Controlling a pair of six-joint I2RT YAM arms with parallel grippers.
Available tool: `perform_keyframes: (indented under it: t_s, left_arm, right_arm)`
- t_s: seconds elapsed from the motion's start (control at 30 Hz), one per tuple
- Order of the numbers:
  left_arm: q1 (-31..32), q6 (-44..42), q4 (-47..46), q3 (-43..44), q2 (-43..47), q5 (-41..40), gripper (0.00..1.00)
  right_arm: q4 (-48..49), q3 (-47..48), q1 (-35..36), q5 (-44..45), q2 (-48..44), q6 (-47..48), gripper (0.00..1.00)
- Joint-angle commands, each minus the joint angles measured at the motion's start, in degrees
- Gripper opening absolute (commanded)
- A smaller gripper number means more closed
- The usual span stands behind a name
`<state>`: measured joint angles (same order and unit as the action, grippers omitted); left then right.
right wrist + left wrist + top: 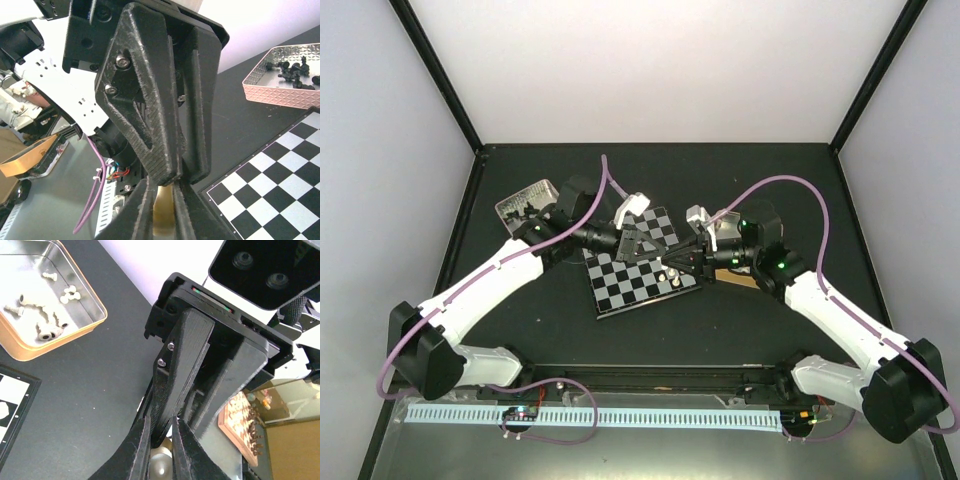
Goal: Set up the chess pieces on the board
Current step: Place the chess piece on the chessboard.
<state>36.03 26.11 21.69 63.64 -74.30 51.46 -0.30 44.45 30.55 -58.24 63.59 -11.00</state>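
Note:
The board [635, 275], black and silvery checks, lies mid-table under both grippers, which meet tip to tip over it. In the left wrist view my left gripper [160, 424] is shut on a cream-white chess piece [161, 465], with the right gripper's fingers [185, 365] reaching in from above. In the right wrist view my right gripper [162, 186] pinches the same cream piece [162, 215], and the left gripper's fingers [150, 125] come down onto its far end. From above, the left gripper [650, 256] and the right gripper [672, 262] hide the piece. A few small pieces [672, 276] stand near the board's right edge.
A tin [90, 315] with several cream pieces [47, 330] lies beyond the board's right side, also seen from above as the tin [525, 200]. A pinkish tray [270, 92] of black pieces [292, 70] sits past the board [280, 180]. A purple cable [610, 185] arcs over the board's back.

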Motion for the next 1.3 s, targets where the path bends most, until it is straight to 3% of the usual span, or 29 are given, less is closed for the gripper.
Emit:
perform_keyframes:
  t_s: [0.0, 0.1, 0.2, 0.33, 0.47, 0.67, 0.87, 1.27]
  left_arm:
    - [0.92, -0.98, 1.54, 2.22, 0.15, 2.33, 0.02]
    - [0.89, -0.93, 1.76, 2.19, 0.56, -0.13, 0.02]
    - [0.88, -0.99, 2.97, 2.18, 0.57, -5.18, 0.01]
    - [0.76, -2.61, 6.91, 1.79, 0.57, -19.34, 0.02]
    - [1.16, -4.03, 8.05, -1.41, 0.56, -33.27, 0.01]
    - [6.62, -3.49, 7.02, -7.42, -0.77, -52.36, 0.02]
    - [11.20, -1.09, 1.18, -12.26, -6.33, -57.55, 0.02]
    - [15.16, -0.50, -9.20, -16.76, -13.91, -61.21, 0.02]
  right_arm:
    - [2.14, 1.83, 0.40, 2.26, 0.31, -0.46, 0.10]
    - [2.05, 1.61, 0.39, 3.04, 0.47, -1.08, 0.15]
    - [1.20, 1.72, 0.39, 4.53, 0.70, -1.85, 0.28]
    - [-0.15, 1.40, 0.39, 7.67, 0.37, -2.93, 0.43]
    - [-1.04, 0.07, 0.41, 15.68, -1.18, -5.73, 0.50]
    - [-4.37, -2.16, 0.39, 31.83, -3.58, -11.38, 0.51]
    - [-9.49, -4.79, 0.44, 44.15, -8.30, -17.02, 0.51]
    - [-10.15, -12.06, 0.41, 47.84, -18.67, -22.88, 0.52]
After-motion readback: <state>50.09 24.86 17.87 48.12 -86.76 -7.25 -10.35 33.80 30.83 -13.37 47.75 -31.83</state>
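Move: Both my hands still hold the same chess piece in mid-air. From my left hand, its square at the board's near edge lies about 5 cm ahead, 5 cm left and 24 cm down; down there too are the knight, 7 cm ahead and 2 cm right, and the nearest pawn, 9 cm ahead and 1 cm left. The pieces in the tan tray are some 14 cm ahead of my right hand, 18 cm right and 24 cm below. Once my right fingers open and free the piece, my left hand keeps its pinch and carries it down some 22 cm to just over the board's near edge, also about 5 cm forward and 5 cm left, tipping the fingers from sideways to steeply down. My right hand backs off about 9 cm right, 6 cm down and 6 cm forward, swinging clockwise towards the tan tray. ##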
